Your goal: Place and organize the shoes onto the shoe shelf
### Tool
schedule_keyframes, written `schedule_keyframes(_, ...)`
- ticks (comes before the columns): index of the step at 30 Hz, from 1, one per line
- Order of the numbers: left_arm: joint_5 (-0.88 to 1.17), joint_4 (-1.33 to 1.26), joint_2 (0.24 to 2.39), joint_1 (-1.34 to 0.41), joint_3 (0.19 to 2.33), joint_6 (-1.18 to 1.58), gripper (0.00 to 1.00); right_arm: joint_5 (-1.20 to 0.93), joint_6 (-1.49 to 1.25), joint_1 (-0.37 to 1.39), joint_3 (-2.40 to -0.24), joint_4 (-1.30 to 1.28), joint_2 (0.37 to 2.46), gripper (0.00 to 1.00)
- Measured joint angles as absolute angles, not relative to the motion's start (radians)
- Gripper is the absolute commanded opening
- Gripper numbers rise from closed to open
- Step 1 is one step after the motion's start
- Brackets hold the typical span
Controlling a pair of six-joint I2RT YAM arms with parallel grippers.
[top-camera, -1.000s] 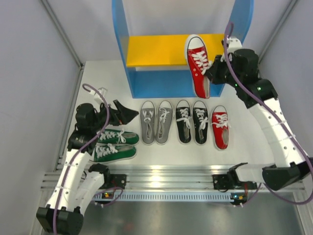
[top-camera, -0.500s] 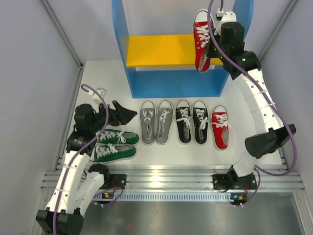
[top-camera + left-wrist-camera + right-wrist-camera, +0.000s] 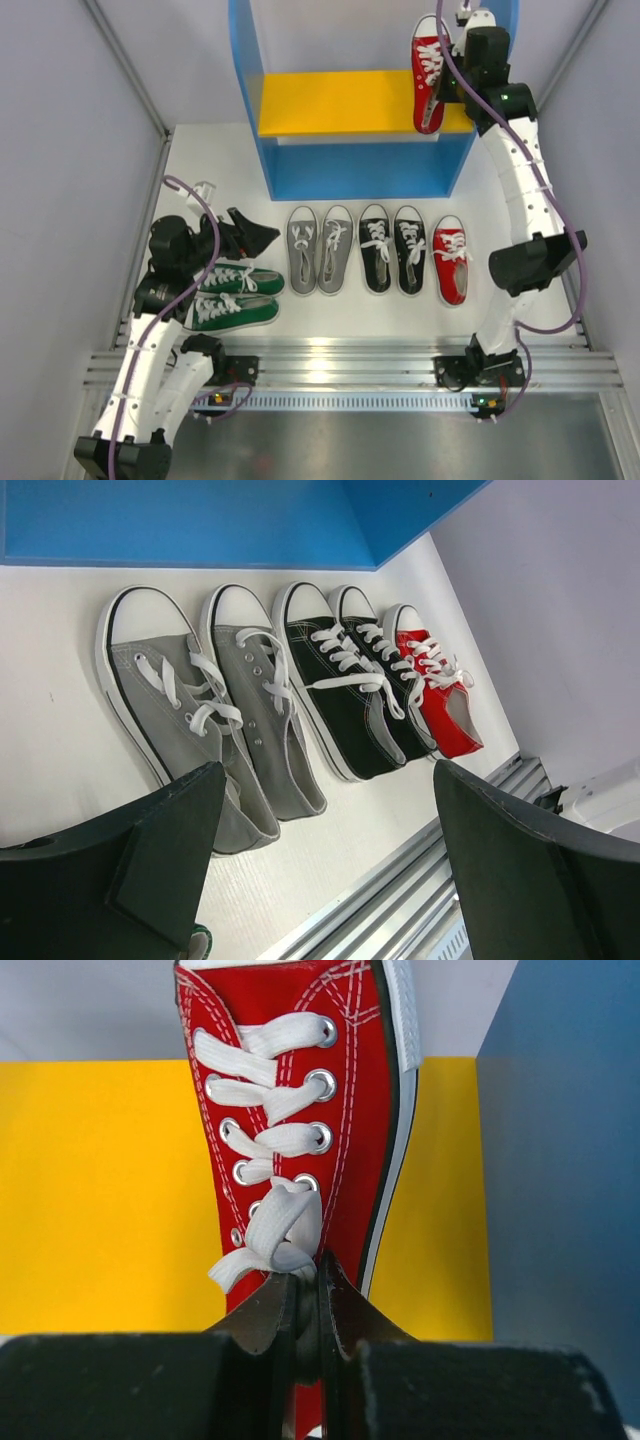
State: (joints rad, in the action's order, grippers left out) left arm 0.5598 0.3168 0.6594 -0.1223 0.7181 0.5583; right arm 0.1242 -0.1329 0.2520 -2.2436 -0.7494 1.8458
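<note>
My right gripper (image 3: 453, 90) (image 3: 310, 1285) is shut on a red shoe (image 3: 430, 68) (image 3: 300, 1080), pinching it at the tongue. The shoe hangs toe-away over the right end of the yellow board (image 3: 330, 100) (image 3: 100, 1190) of the blue shoe shelf (image 3: 250, 90). The other red shoe (image 3: 450, 258) (image 3: 440, 695) lies on the table beside the black pair (image 3: 392, 248) (image 3: 350, 695) and the grey pair (image 3: 320, 248) (image 3: 200, 720). The green pair (image 3: 235, 295) lies at the left. My left gripper (image 3: 255, 232) (image 3: 330, 870) stands open and empty above the table near the grey pair.
The shelf's blue right side panel (image 3: 560, 1160) stands close beside the held shoe. A metal rail (image 3: 340, 360) (image 3: 440, 900) runs along the table's near edge. Grey walls (image 3: 60, 150) enclose both sides.
My right arm has carried the red shoe further back and right, toward the yellow board's right end. The left arm has barely moved.
</note>
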Motion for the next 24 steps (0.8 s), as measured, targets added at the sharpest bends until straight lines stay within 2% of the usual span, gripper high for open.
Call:
schedule_keyframes(8,0.561,0.317,0.657,-0.122,0.718,0.559,0.91,0.103,-0.142,0.227,-2.249,-0.754,1.876,0.00)
schedule_keyframes(11,0.561,0.317,0.656,-0.122,0.718,0.559,0.91,0.100,-0.147,0.227,-2.262,-0.764,1.880,0.30)
schedule_keyframes(12,0.561,0.317,0.656,-0.122,0.718,0.559,0.91,0.101,-0.149,0.227,-2.267,-0.768,1.881,0.42)
schedule_keyframes(14,0.561,0.317,0.656,-0.122,0.718,0.559,0.91,0.094,-0.152,0.227,-2.274,-0.765,1.883,0.53)
schedule_keyframes(15,0.561,0.317,0.656,-0.122,0.718,0.559,0.91,0.090,-0.154,0.227,-2.278,-0.763,1.883,0.62)
schedule_keyframes(24,0.561,0.317,0.656,-0.122,0.718,0.559,0.93,0.070,-0.157,0.233,-2.244,-0.696,1.860,0.64)
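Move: At the right end of the yellow shelf board is the spot for the red shoe, which the right hand already holds by its laces. The spot is about 3 cm ahead of the hand, 2 cm left and 6 cm below. The board's middle lies some 17 cm left, 4 cm ahead and 9 cm down; the blue side panel stands about 10 cm right and 4 cm ahead. From the idle left hand the spot is roughly 30 cm ahead, 43 cm right and 8 cm higher. Lowering the red shoe about 1.5 cm and easing some 1 cm forward over the right end of the yellow board, the right hand pauses with the laces still pinched. It then opens its fingers to well over half, letting go of the laces, and lifts about 2 cm straight up over the shoe, the wrist barely tilting. ##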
